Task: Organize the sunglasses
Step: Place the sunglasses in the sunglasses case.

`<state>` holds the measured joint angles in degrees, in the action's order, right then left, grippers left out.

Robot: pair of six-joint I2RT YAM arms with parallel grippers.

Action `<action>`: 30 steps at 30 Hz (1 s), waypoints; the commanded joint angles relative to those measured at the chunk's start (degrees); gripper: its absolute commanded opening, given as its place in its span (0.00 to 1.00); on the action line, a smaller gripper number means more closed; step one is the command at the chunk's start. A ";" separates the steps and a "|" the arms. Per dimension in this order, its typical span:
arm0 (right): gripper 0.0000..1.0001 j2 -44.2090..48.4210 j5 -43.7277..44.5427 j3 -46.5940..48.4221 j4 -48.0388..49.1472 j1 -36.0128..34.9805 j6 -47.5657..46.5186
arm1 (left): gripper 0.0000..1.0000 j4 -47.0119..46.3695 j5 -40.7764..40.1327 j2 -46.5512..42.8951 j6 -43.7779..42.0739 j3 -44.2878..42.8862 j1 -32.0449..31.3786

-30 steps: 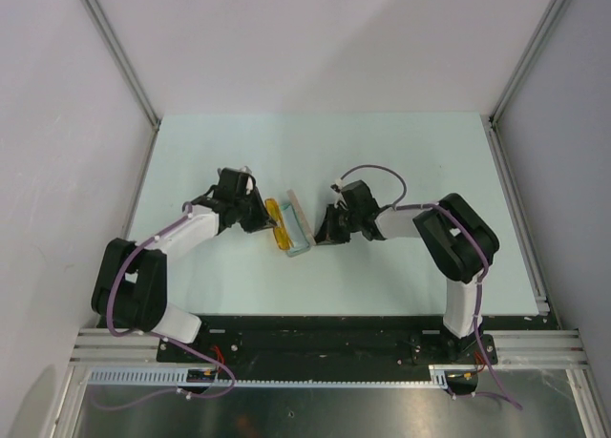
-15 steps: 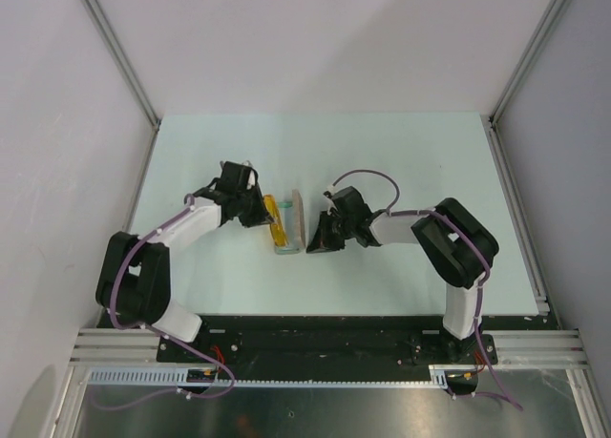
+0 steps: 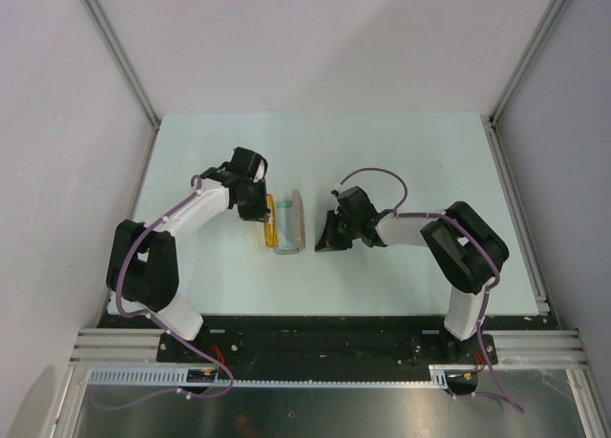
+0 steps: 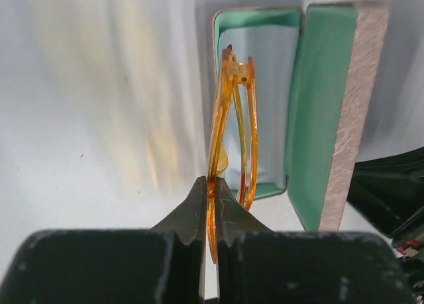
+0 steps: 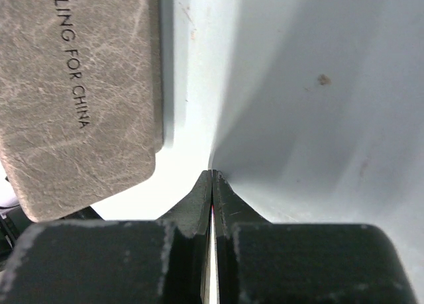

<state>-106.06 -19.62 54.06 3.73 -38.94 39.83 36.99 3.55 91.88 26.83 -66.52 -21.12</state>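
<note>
The sunglasses, translucent yellow-orange and folded, hang edge-on with my left gripper shut on their frame. They sit over the left rim of the open grey-beige case, whose teal-lined lid stands nearly upright on the right. From above, the sunglasses lie just left of the case, with the left gripper at their far end. My right gripper is shut on nothing, just right of the case. Its wrist view shows the lid's grey outer face up left of the shut right gripper.
The pale mint table is ringed by white walls and aluminium rails. A pale blue layer lines the case's tray. The arm bases stand along the near edge.
My left gripper has kept the sunglasses at the case's left side. The lid now stands more upright. My right gripper backed slightly right, off the lid.
</note>
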 commanded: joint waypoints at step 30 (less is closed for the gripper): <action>0.05 14.30 5.99 -16.36 -4.96 5.98 -5.03 | 0.00 18.73 -19.90 14.56 8.76 -20.40 -12.63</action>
<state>-92.12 -16.40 39.66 2.04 -33.50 37.21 54.22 -12.80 106.04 33.17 -83.79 -33.30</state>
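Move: The case stands open just beyond the sunglasses that the left fingers already hold. The middle of its tray is about 4 cm to the left hand's right, 4 cm ahead and some 7 cm below, and its raised lid stands about 7 cm right, 4 cm ahead and 6 cm below that hand. From the right hand, low beside the lid, the tray's middle lies roughly 9 cm left and 6 cm ahead. Keeping the sunglasses pinched, the left hand carries them about 3 cm to the right over the case's open tray, first rising about 1 cm and then sinking about 2 cm, while the wrist rolls nearly 20 degrees, left side up, so that the fingers lose their rightward slant and point more nearly straight down. The right hand, its fingers still almost shut and touching nothing, draws away from the lid, some 7 cm to the right and about 2 cm back, staying low over the table. ##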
